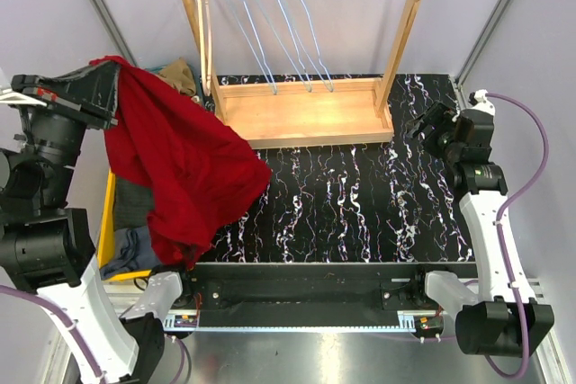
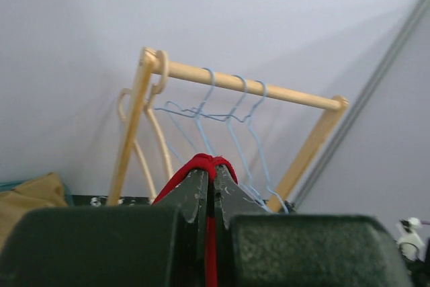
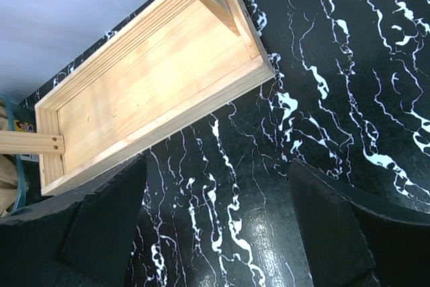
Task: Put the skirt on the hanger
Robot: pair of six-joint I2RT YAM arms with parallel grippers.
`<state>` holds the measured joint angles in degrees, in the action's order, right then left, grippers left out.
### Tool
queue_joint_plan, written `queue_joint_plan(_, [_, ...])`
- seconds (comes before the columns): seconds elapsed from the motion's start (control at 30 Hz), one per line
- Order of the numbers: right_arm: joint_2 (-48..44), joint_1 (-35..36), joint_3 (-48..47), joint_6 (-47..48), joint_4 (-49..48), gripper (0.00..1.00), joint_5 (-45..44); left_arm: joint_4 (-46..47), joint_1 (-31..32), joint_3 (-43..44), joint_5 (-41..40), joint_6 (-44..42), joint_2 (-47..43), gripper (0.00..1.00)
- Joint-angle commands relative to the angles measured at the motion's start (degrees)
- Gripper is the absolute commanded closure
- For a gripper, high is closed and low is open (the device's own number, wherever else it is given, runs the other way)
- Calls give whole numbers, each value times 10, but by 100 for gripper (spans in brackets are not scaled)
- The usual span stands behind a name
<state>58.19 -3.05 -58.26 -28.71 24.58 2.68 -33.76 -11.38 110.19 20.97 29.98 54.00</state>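
Note:
The red skirt hangs in loose folds at the table's left side, held up by its top edge. My left gripper is shut on that edge; in the left wrist view a fold of the skirt is pinched between the closed jaws of the left gripper. Three blue wire hangers hang from the wooden rack's top bar, beyond and to the right of the skirt. My right gripper hovers open over the black marble table, its fingers spread wide with nothing between them, near the rack's base tray.
The wooden rack stands at the back middle of the table. A yellow bin with dark clothes sits at the left edge under the skirt. A tan garment lies behind it. Wooden hangers hang on the rack's left post.

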Motion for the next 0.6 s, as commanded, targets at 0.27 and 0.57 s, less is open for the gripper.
queue_joint_plan(0.27, [-37, 48, 5, 55, 19, 11, 113, 111, 1, -290, 65, 55, -73, 100])
queue_joint_plan(0.57, [-52, 363, 119, 76, -85, 12, 22, 113, 3, -360, -94, 39, -23, 100])
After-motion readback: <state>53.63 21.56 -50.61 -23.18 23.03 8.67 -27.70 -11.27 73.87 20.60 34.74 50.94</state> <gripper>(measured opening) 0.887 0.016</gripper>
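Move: The red skirt hangs from my shut left fingers, its middle some 25 cm below them, about 8 cm to their right and 4 cm ahead. The open table it is lowered towards lies roughly 12 cm ahead, 20 cm right and 60 cm below that hand; the rack base is about 30 cm ahead, 25 cm right and 58 cm below. From my right hand, the skirt's middle is some 46 cm left, 11 cm back and 10 cm higher. Keeping the skirt pinched, I bring my left hand down about 20 cm and forward 10 cm from its high hold, tipping the fingers down until they point almost level. Meanwhile my open, empty right hand sweeps left towards the skirt's free edge, some 15 cm, drawing back a little and turning some 30 degrees counter-clockwise. ##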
